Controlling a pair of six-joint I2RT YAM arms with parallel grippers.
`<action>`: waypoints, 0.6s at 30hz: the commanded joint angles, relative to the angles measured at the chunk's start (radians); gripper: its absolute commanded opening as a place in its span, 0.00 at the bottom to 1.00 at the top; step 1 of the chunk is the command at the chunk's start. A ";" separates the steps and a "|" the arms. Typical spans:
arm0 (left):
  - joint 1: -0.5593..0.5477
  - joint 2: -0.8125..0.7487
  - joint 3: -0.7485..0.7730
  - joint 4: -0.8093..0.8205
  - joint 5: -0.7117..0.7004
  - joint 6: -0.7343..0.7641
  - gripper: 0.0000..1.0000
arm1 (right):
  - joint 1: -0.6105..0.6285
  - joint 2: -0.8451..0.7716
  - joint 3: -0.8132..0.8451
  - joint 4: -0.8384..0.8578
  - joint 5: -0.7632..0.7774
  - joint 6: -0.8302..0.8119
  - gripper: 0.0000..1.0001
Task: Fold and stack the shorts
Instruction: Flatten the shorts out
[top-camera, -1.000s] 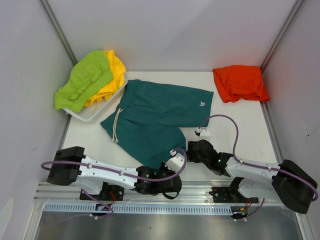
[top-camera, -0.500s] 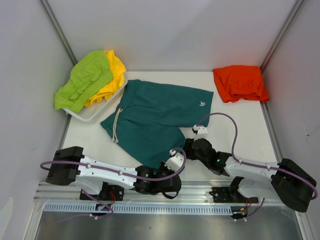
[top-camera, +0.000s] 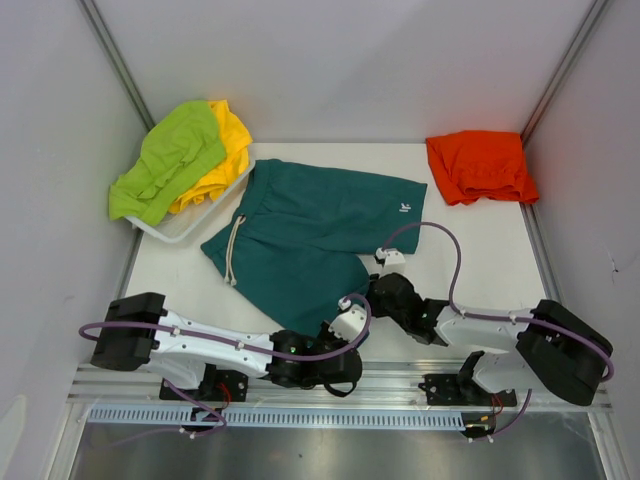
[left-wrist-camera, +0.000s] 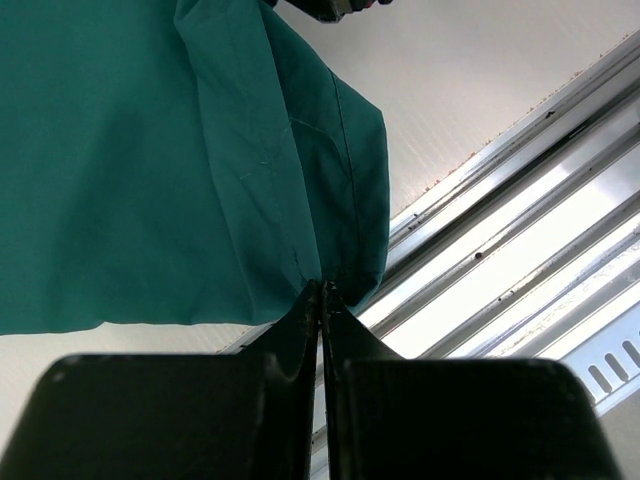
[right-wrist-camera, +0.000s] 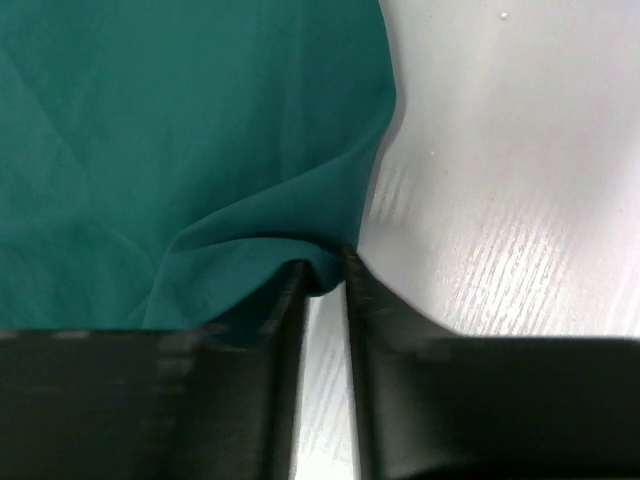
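Note:
The teal shorts (top-camera: 310, 225) lie spread flat on the white table, waistband and drawstring to the left. My left gripper (top-camera: 328, 332) is shut on the hem at their near corner (left-wrist-camera: 340, 230), beside the table's front edge. In the left wrist view its jaws (left-wrist-camera: 322, 287) meet with the fabric pinched at the tips. My right gripper (top-camera: 372, 292) is at the near right leg edge. A small fold of teal cloth (right-wrist-camera: 250, 250) sits between its tips (right-wrist-camera: 325, 270), which stand narrowly apart below the fold.
Folded orange shorts (top-camera: 480, 165) lie at the back right corner. Lime green shorts (top-camera: 165, 160) and yellow shorts (top-camera: 228, 150) are heaped in a white basket (top-camera: 185, 228) at the back left. Metal rails (top-camera: 330, 385) run along the front edge; grey walls close both sides.
My right gripper has slid left onto the teal leg edge and narrowed its jaws around a fold. The left gripper has kept its hold and place.

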 joint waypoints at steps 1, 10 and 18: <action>0.004 -0.041 0.018 0.003 -0.011 -0.019 0.00 | 0.002 0.020 0.069 0.030 0.035 -0.034 0.18; 0.005 -0.049 0.001 0.011 -0.009 -0.025 0.00 | -0.018 0.059 0.322 -0.389 0.234 -0.105 0.00; 0.004 -0.058 -0.015 0.025 -0.003 -0.022 0.00 | -0.109 0.087 0.383 -0.571 0.305 -0.100 0.00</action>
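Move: The shorts' near-side edge, a small fold of the dark green cloth, lies right at the right fingertips, about 1 cm below the hand point. The logo is roughly 18 cm ahead and 9 cm to the right of the right hand; the near corner of the logo panel is some 7 cm ahead and 10 cm right. From the shut left gripper, the fold lies about 15 cm ahead, 5 cm right and 5 cm lower. Shut the right gripper fully to pinch the fold, then lift it about 5 cm up and 5 cm forward, towards the logo panel. Keep hold and swing about 5 cm right, turning the hand roughly 10 degrees clockwise and rolling its left side down some 20 degrees. ##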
